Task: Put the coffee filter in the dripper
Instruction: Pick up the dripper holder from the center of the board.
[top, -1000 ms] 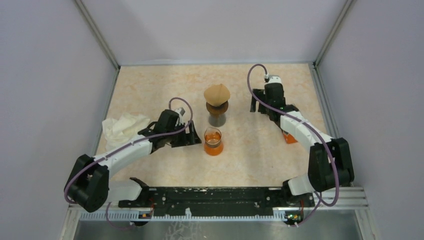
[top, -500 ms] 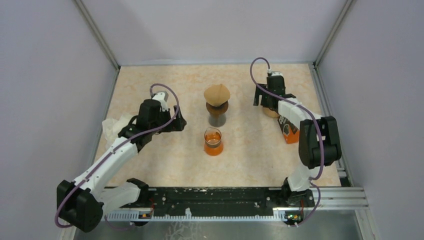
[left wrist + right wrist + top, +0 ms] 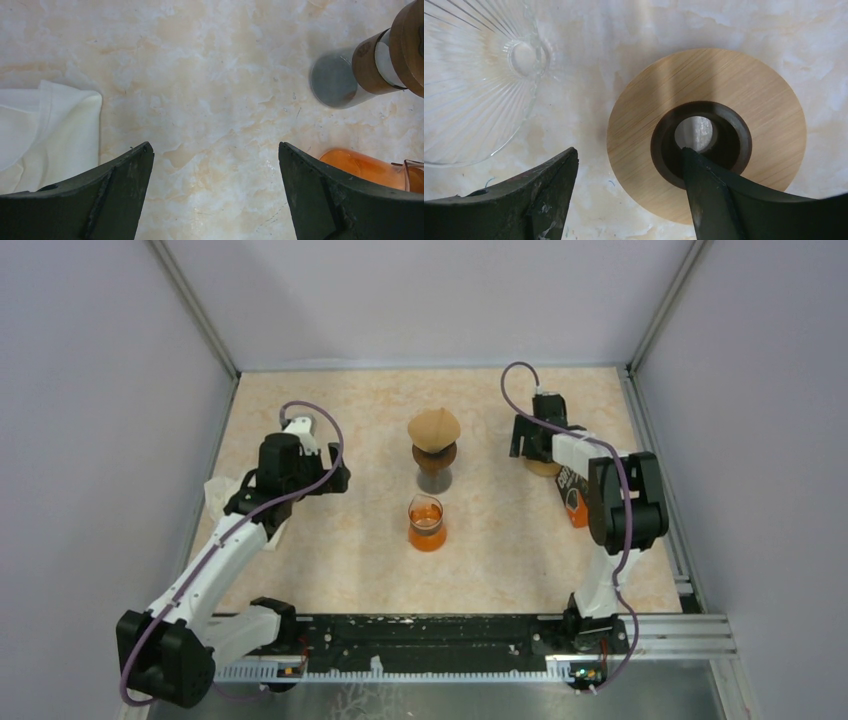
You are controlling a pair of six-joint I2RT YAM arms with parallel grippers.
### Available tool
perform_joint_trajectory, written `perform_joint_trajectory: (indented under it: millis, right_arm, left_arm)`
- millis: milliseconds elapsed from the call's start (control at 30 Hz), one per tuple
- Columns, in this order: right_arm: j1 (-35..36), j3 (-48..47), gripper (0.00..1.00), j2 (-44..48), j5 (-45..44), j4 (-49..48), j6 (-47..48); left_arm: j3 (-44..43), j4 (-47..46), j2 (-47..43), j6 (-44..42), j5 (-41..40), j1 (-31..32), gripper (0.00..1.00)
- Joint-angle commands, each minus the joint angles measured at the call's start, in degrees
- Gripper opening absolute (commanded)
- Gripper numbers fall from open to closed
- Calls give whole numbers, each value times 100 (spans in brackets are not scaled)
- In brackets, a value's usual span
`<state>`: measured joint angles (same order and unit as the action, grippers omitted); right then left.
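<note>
The brown paper coffee filter sits point-up on a glass vessel with a dark wooden collar at the table's middle; that collar shows at the right edge of the left wrist view. The clear ribbed glass dripper lies on the table next to a round wooden ring with a dark centre hole. My right gripper is open and straddles the ring's rim, one finger over the hole, the other over the table. My left gripper is wide open above bare table, holding nothing.
A beaker of orange liquid stands in front of the vessel. A crumpled white cloth lies at the left edge, under the left arm. An orange package sits below the right forearm. Walls enclose three sides.
My left arm drew back from the beaker toward the cloth and its jaws opened fully. The right arm folded in over the wooden ring, its jaws narrowing slightly.
</note>
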<state>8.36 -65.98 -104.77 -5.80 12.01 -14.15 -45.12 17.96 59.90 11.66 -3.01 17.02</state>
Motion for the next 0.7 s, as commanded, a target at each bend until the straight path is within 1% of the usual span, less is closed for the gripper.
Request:
perform_joint_trajectory:
  millis: [0,167,400,467,600,667]
  right_arm:
    - [-50,-348,74,-153,80,-133,-79]
    - [-53,-451,70,-344,48,-41,-112]
    - [-58,-412,61,-377,-22,4,-171]
    - [-53,-400,57,-365,9,25,-175]
    - [-49,-265,46,-193,83,12,-184]
    - [-45,-153,42,-59,162,-12,-228]
  left_arm:
    - [55,-213,-128,-146,102,-34,99]
    - [48,-213,-143,-153,55,-40,99]
    - [65,-223,-153,-163,67,-40,99]
    - [66,-222,-160,-164,66,-40,99]
    - [83,-231,-188,-164,89,-49,99]
    - [85,-231,-189,-170,90,-54,99]
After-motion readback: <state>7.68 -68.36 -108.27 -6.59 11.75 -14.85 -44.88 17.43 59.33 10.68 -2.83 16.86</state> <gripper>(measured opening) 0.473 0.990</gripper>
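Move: The dripper holder, the light wooden disc with a dark collar round its hole, has its middle some 4 cm right of the right hand, about 1 cm ahead and 2 cm below. The clear ribbed dripper lies roughly 6 cm ahead and 7 cm left of that hand; the filter box stands about 12 cm right and 8 cm back. From the left hand, the holder is around 44 cm right, 13 cm ahead and 14 cm below. The dripper holder's left side is being straddled by the right gripper, one finger outside the rim, the other at the central hole. The hand eases about 1 cm forward and 1 cm down, then holds its height while the fingers close from about three-quarters to half open; the outer finger comes up against the wooden rim. ##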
